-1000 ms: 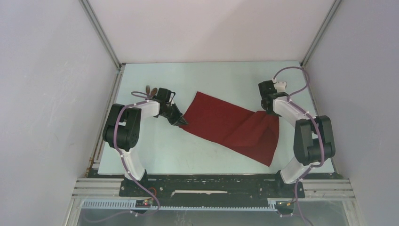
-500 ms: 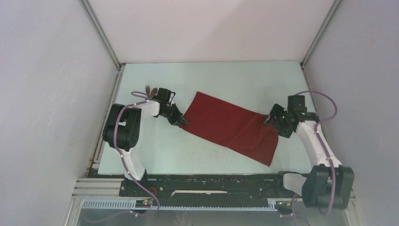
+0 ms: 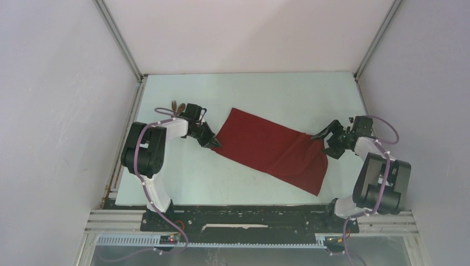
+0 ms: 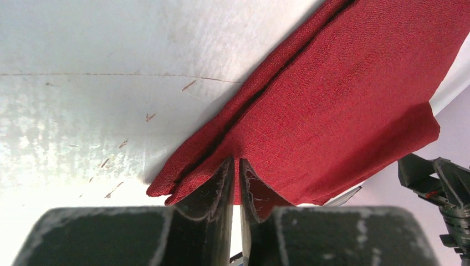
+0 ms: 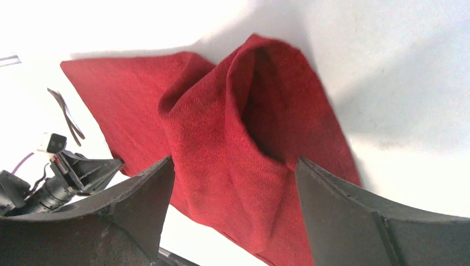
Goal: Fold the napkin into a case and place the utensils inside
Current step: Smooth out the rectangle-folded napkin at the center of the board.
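The dark red napkin [image 3: 271,149] lies folded double as a long slanted band across the table. Its right end bulges up in a loose hump [image 5: 260,111]. My left gripper [image 3: 213,143] is shut on the napkin's left corner, the two layers [image 4: 332,94] spreading out from the pinched jaws [image 4: 235,166]. My right gripper [image 3: 323,144] stands open at the right end, one finger [image 5: 144,199] on each side of the cloth without pressing it. The utensils [image 3: 176,105] lie behind the left arm, two thin dark pieces [image 5: 66,113].
The white table [image 3: 249,91] is boxed in by grey walls, with metal rails [image 3: 119,41] at the back corners. The left arm's cable [image 3: 161,111] loops close to the utensils. The napkin's near right corner [image 3: 317,191] lies close to the table's front edge.
My right gripper opened and let go of the napkin's right end. Its arm shifted a little and turned the gripper, staying at that end. The left arm kept still.
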Motion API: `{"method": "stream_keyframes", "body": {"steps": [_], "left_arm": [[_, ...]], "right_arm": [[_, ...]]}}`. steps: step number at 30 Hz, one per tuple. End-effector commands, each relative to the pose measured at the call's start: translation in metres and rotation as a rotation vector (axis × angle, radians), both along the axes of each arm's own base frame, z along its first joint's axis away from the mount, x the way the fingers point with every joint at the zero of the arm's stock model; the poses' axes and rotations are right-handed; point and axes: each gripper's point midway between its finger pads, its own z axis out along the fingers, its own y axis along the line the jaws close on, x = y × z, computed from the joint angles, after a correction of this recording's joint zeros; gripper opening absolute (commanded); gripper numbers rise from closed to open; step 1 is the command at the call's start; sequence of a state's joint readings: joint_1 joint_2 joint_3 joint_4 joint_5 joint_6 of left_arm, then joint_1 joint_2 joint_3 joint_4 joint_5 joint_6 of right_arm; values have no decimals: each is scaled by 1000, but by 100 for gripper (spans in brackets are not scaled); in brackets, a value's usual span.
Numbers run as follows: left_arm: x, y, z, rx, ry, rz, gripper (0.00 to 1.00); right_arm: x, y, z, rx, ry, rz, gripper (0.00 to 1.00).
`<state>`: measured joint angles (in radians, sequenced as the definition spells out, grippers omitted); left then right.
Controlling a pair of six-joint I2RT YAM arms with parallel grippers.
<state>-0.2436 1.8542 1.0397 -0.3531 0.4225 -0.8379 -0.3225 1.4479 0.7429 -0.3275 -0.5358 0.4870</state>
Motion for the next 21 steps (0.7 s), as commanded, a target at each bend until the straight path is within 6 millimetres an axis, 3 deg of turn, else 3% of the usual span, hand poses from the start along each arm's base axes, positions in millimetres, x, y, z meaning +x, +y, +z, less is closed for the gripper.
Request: {"method": "stream_keyframes", "body": {"steps": [1,8,13,17,21], "left_arm": [[-6,10,-16,66,21,7,15],[-6,9,-16,60,22,4,15],[-7,9,-17,63,25,4,15],[-7,9,-18,64,29,10,15],[-7,9,-21,66,34,13,15]], "right_arm": [[31,-12,13,18,-108,-14,88],[62,-17,2,134,-104,-72,77],[65,-34,-15,109,-45,-163,52],[61,-51,-22,119,-12,-235,16],[49,-67,-6,69,-26,-310,11]]}}
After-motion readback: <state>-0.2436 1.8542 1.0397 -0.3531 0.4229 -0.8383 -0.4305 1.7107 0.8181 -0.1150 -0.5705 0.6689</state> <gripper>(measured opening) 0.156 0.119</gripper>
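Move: Out beyond the right hand, the napkin's raised far right corner is about 4 cm ahead, 4 cm to the right and 3 cm lower. From the right hand, a slack ridge in the cloth lies some 11 cm left and 4 cm back, the napkin's near right corner roughly 23 cm back and 2 cm left, both about 5 cm below. From the left hand, which is on the napkin's left end, the far right corner is about 47 cm right and 4 cm ahead. Reaching forward and sinking to the napkin's far right corner, the right hand travels about 5 cm out and 3 cm down, then swings some 3 cm to its right while its wide-open fingers shut and pinch the corner, the wrist turning about 15 degrees clockwise. The left hand stays put, its nearly shut fingers still on the napkin's left end. ##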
